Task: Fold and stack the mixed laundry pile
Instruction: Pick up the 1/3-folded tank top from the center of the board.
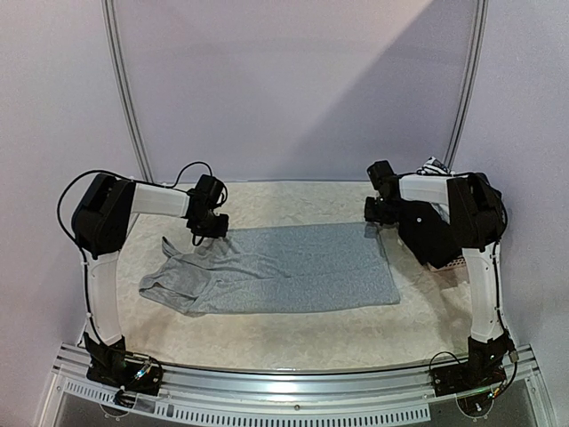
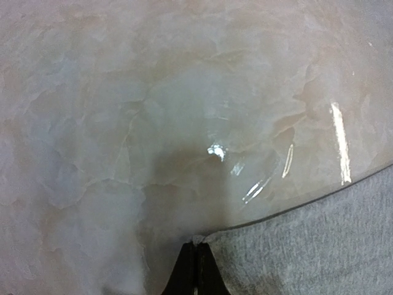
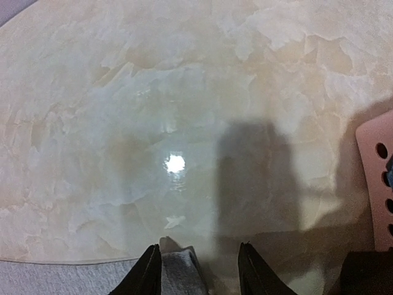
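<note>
A light grey T-shirt lies spread flat across the table, its left end bunched up. My left gripper (image 1: pixel 206 229) is at the shirt's far left edge, shut on a pinch of the grey cloth (image 2: pixel 307 246); its fingertips (image 2: pixel 196 243) meet at the hem. My right gripper (image 1: pixel 373 213) hovers over the far right corner with its jaws apart. In the right wrist view the grey corner (image 3: pixel 178 270) lies loose against the left finger of the open right gripper (image 3: pixel 199 249). Black trousers (image 1: pixel 431 236) are heaped at the right, with a white black-striped piece (image 1: pixel 434 165) behind them.
A pink perforated basket (image 1: pixel 453 264) sits under the black heap at the table's right edge; its wall (image 3: pixel 376 178) shows in the right wrist view. The glossy marbled tabletop (image 1: pixel 293 200) runs back to a wall.
</note>
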`<state>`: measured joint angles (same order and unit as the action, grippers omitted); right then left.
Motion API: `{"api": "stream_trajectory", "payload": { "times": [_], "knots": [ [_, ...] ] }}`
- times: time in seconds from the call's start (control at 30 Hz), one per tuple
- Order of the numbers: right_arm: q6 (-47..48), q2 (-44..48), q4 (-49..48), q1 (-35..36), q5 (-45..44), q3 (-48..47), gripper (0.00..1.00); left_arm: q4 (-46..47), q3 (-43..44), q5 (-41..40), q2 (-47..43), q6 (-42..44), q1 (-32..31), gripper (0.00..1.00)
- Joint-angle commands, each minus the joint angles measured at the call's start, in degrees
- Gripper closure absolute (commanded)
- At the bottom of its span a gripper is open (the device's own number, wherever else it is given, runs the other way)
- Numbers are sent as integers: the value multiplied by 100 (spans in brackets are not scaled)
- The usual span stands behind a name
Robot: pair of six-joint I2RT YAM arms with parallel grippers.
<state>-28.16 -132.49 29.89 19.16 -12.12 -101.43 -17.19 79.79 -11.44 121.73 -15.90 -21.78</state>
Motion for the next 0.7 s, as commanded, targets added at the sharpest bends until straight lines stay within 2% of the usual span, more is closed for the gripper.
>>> {"api": "stream_trajectory", "payload": {
  "times": [0.0,0.33,0.67],
  "knots": [
    [78,-268,-105,28,272,-320,58,-205,-118,-116,-67,-50,95,100],
    [35,-519,10,42,140,-438,70,-215,-82,-88,-42,-27,95,100],
    [-64,-412,-15,81,87,-132,100,-288,72,-92,32,-21,102,100]
  ]
}}
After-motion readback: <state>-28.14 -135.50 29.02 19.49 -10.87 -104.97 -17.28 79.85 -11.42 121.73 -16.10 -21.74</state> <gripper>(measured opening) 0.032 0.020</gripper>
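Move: The tank top's far right corner lies between the right hand's open fingers, about 1 cm ahead, 1 cm left and 1 cm below the hand point. Its near right corner is roughly 24 cm back and 7 cm right of that hand; the laundry basket stands level with it, some 23 cm to its right. From the left hand the far right corner is about 53 cm to the right and 3 cm ahead. The tank top's far right corner is pinched by the right hand, which first eases a bit over 1 cm forward and as much left, then sinks about 1 cm and stays there as its half-open fingers shut on the corner. The left hand holds still, keeping its pinch on the far edge towards the other end. ##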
